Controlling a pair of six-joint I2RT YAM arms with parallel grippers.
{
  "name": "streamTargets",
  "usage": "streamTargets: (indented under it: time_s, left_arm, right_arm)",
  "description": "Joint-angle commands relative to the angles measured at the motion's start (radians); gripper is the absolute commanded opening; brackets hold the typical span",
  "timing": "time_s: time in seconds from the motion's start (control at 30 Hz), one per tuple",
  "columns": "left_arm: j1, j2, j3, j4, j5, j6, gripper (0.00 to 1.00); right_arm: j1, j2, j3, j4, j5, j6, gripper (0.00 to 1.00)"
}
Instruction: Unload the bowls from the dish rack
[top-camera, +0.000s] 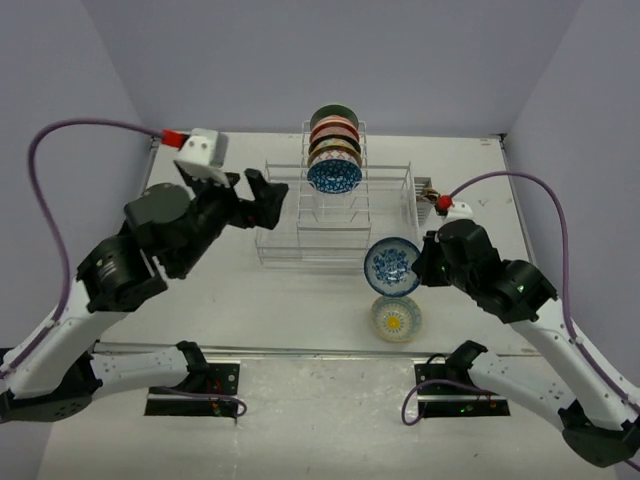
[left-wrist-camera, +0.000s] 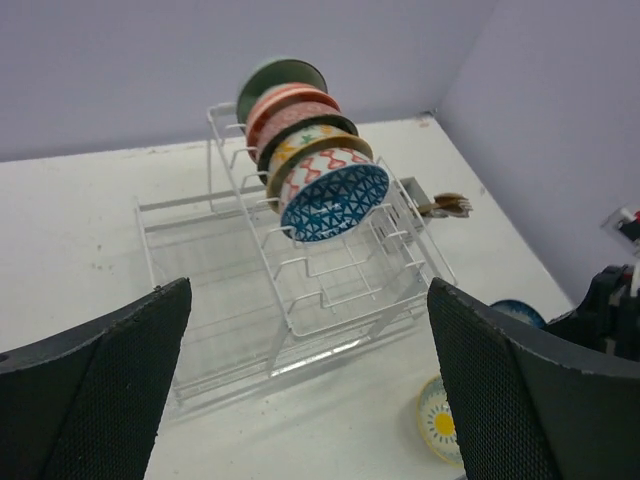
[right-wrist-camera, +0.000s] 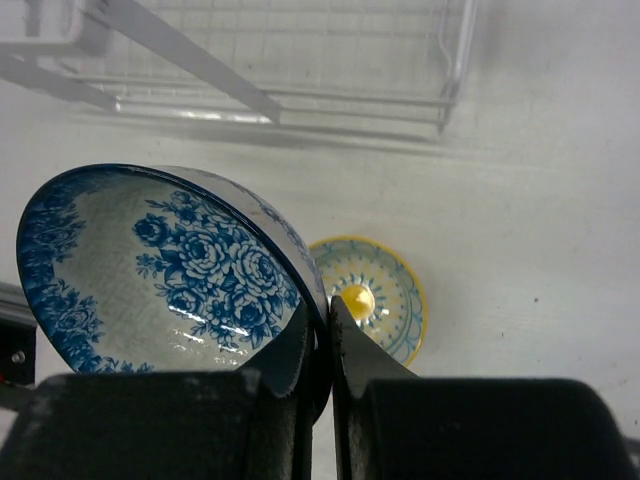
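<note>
The white wire dish rack (top-camera: 335, 235) stands mid-table, with several patterned bowls on edge in its tall central row; the front one is blue mosaic (top-camera: 334, 176). The rack also shows in the left wrist view (left-wrist-camera: 300, 300). My right gripper (top-camera: 418, 268) is shut on the rim of a blue-and-white floral bowl (right-wrist-camera: 160, 270), held above the table. A yellow-centred bowl (top-camera: 396, 319) lies on the table just below it, also in the right wrist view (right-wrist-camera: 375, 295). My left gripper (top-camera: 268, 195) is open and empty, at the rack's left side.
A side caddy (top-camera: 425, 193) holding brown utensils hangs at the rack's right end. Grey walls close in behind and at both sides. A metal rail (top-camera: 300, 350) runs along the table's near edge.
</note>
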Motion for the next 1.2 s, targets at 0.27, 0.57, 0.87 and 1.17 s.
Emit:
streamTargets:
  time_s: [0.27, 0.57, 0.87, 1.17]
  left_arm:
    - [0.001, -0.132, -0.112, 0.006, -0.121, 0.031, 1.0]
    - [0.001, -0.16, -0.162, -0.044, -0.151, 0.019, 1.0]
    - [0.001, -0.148, -0.192, -0.034, -0.159, 0.005, 1.0]
    - [0.001, -0.12, -0.213, -0.018, -0.15, 0.0, 1.0]
  right_arm:
    - [-0.133, 0.014, -0.254, -0.008, -0.203, 0.176, 0.0]
    - [-0.151, 0.031, -0.345, -0.007, -0.209, 0.239, 0.0]
    - [-0.153, 0.02, -0.441, 0.12, -0.245, 0.298, 0.0]
    - [-0.144, 0.031, -0.509, 0.237, -0.256, 0.308, 0.0]
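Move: The yellow-centred bowl on the table lies well below my right hand, about 21 cm down, 5 cm back and 3 cm to the left; the rack's near right corner is about 9 cm ahead of this hand, 22 cm down, with no sideways offset. From my empty left hand, the zigzag bowl at the front of the row is some 20 cm ahead, 12 cm right and 24 cm down, with the yellow bowl 4 cm beyond it. I lower the blue floral bowl, still pinched by its rim in my right hand, some 17 cm towards the yellow-centred bowl, drawing back about 5 cm, tipping the fingers roughly 30 degrees further down and turning a little clockwise. My open left hand swings about 5 cm left while rising slightly and easing back, then sinks beside the rack, ending lower than it began. ##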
